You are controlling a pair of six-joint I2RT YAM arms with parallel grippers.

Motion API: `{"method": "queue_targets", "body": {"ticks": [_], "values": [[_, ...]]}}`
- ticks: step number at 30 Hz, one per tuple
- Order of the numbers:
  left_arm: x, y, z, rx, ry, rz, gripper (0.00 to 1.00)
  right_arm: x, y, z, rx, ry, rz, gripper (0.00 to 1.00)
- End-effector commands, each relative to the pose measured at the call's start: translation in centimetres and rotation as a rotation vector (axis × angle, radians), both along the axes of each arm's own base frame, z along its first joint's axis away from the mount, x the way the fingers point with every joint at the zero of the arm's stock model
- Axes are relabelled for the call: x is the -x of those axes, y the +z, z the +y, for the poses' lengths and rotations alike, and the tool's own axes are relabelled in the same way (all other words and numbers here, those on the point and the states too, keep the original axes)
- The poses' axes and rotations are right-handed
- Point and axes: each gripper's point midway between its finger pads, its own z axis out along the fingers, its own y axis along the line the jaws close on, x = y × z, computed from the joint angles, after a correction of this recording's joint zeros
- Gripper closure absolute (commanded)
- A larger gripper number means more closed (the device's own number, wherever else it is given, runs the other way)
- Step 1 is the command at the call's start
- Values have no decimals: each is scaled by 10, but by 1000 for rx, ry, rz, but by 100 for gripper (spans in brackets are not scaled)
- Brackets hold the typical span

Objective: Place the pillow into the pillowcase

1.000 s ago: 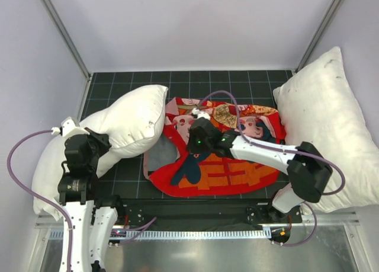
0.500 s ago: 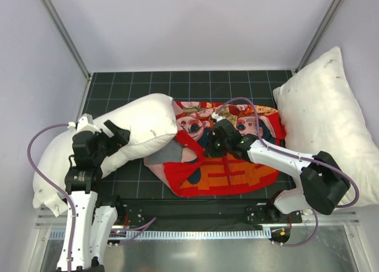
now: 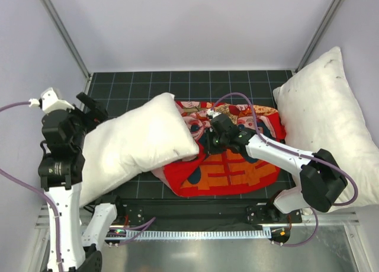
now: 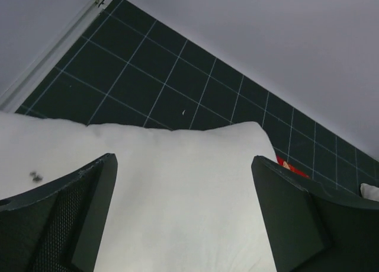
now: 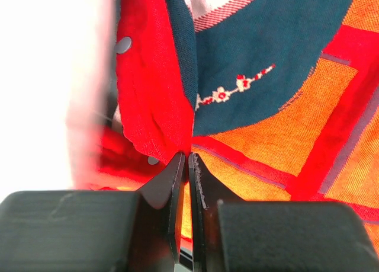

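The white pillow (image 3: 139,141) lies slantwise on the left, lifted, and its right end overlaps the left side of the red pillowcase (image 3: 237,168). My left gripper (image 3: 92,115) grips the pillow's upper left end. In the left wrist view the fingers (image 4: 89,213) stand wide apart with the pillow (image 4: 177,195) filling the gap. My right gripper (image 3: 207,143) is shut on a red edge of the pillowcase (image 5: 284,106) beside the pillow's end. In the right wrist view its jaws (image 5: 188,159) pinch the fabric, and the pillow is a white blur at the left.
A larger white pillow (image 3: 328,118) leans at the right side. The dark gridded mat (image 3: 130,82) covers the table, with white walls behind and at the sides. The arm bases and a metal rail (image 3: 195,233) run along the near edge.
My left arm has lifted and swung the pillow to the right, onto the pillowcase's left side. My right gripper has shifted right and back with the red edge in it.
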Motion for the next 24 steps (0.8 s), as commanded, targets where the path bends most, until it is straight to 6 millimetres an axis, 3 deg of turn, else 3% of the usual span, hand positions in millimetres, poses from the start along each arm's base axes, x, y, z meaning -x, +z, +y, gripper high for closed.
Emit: {"method": "queue_targets", "body": {"ticks": [1,5,7,10,13,21,24], "values": [[-18,4,-10,16,-66,67,0,-6,21,-1,-2,4,-56,86],[-43,-7,-60,96,-297,155,0,-7,22,-2,-4,-7,-66,86],[-49,-25,-92,77,-385,228,0,-7,22,-3,-6,-13,-66,86],[-49,-54,-112,46,-389,298,0,-7,23,-2,-20,-24,-73,86],[-42,-76,-158,67,-482,317,0,-8,21,-2,-33,-38,-71,86],[-45,-113,-227,-71,-551,403,0,-8,21,-2,-54,-60,-72,86],[-54,-143,-232,-141,-509,478,0,-7,21,-3,-65,-70,-76,86]]}}
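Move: The open left hand is high above the pillow; the middle of the pillow's right-hand end lies about 23 cm to its right, 4 cm ahead and some 24 cm below. The red pillowcase edge at the right fingertips is roughly 33 cm right of the left hand, 2 cm back and 26 cm down. From the right hand, that pillow end lies about 9 cm left, 8 cm ahead and nearly level. The left hand, fingers staying wide open, first reaches about 5 cm forward with a slight rise, then sweeps some 22 cm to the right over the pillow while dropping and easing back a little, ending low over the pillow's right-hand end beside the pillowcase; contact can't be made out. On the way its wrist swings clockwise and tips its fingers down, each by roughly 30 degrees, while the right hand stays put and keeps its pinch on the red pillowcase edge. ##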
